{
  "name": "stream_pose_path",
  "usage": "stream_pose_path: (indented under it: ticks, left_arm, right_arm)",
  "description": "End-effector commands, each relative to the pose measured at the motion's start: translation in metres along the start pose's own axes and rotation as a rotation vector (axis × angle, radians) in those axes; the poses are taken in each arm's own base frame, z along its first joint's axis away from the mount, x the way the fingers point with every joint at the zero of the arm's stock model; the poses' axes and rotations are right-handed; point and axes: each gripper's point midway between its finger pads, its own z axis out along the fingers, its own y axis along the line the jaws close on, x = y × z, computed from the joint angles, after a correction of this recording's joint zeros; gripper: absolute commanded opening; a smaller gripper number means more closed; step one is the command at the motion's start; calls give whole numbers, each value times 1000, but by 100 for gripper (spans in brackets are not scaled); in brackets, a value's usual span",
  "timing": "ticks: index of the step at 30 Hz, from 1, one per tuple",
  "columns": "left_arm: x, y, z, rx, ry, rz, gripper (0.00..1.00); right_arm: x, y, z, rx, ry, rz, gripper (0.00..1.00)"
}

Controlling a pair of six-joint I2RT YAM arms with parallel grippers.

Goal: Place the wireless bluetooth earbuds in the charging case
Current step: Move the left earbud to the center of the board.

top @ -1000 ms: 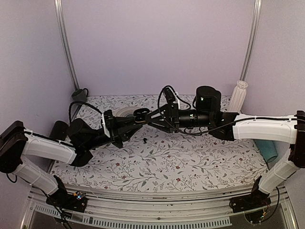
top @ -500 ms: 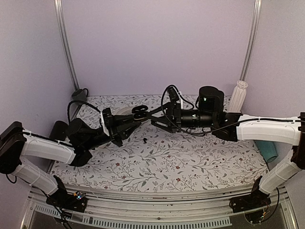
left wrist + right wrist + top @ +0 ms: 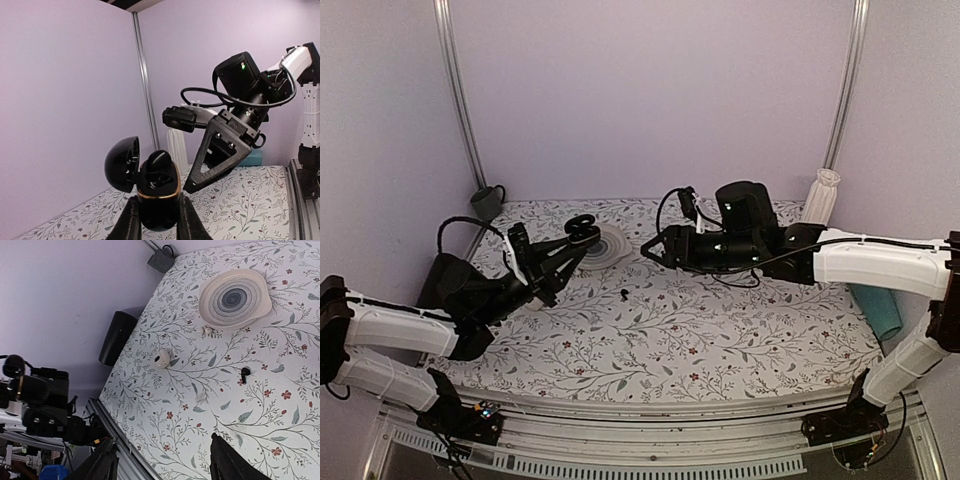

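Observation:
The charging case [image 3: 159, 202], black with a gold rim, is held upright in the air by my left gripper [image 3: 156, 215], which is shut on its lower half. Its lid [image 3: 121, 164] hangs open to the left, and one earbud [image 3: 159, 160] sticks up from the case's top. A second earbud [image 3: 623, 294] lies loose on the floral cloth; the right wrist view shows this earbud [image 3: 245, 373] too. My right gripper [image 3: 650, 248] hovers open and empty to the right of the case [image 3: 582, 228], apart from it. The right gripper [image 3: 162, 465] looks down on the cloth.
A white plate with a spiral pattern [image 3: 608, 246] lies behind the loose earbud. A small white oval case [image 3: 161, 359] sits on the cloth. A black cylinder [image 3: 117, 337] and a grey cup [image 3: 486, 202] stand at the left, a white ribbed vase [image 3: 820, 200] back right, a teal object [image 3: 886, 312] at the right edge.
The two grippers, which met over the plate, have drawn apart. My left arm pulled back left with the case, and my right gripper backed off to the right and opened.

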Motion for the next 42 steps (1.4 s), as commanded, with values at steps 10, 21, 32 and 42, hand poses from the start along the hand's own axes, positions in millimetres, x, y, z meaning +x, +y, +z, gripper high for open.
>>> stream_pose_path:
  ticks: [10, 21, 32, 42]
  left_arm:
    - [-4, 27, -49, -174, 26, -56, 0]
    - [-18, 23, -68, -172, 2, -33, 0]
    - [-26, 19, -69, -146, -21, -37, 0]
    - [-25, 21, -70, -152, -16, -39, 0]
  right_arm:
    - [42, -89, 96, 314, 235, -56, 54]
    - [55, -141, 157, 492, 300, -67, 47]
    - [64, -183, 191, 603, 302, -173, 44]
    - [70, -191, 200, 664, 329, -271, 39]
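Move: The left earbud lies loose on the board, about 13 cm ahead of the right hand, 9 cm to its left and 25 cm below. The round dish is some 15 cm farther out than the earbud and 7 cm to its left; the white box lies 18 cm left of the earbud and 2 cm nearer the bases. The black case, in the left gripper, is 11 cm left of the right hand, 3 cm back and 5 cm above. From the left hand the earbud is 16 cm ahead, 4 cm right, 29 cm below. To the left earbud the right hand sinks about 23 cm while reaching 12 cm forward and somewhat left, tipping its fingers steeply down by nearly 40 degrees and narrowing them partway, until the tips stand on either side of the earbud, without a visible grip. The left hand, still holding the case, draws off about 7 cm to the left and slightly back, then waits. ##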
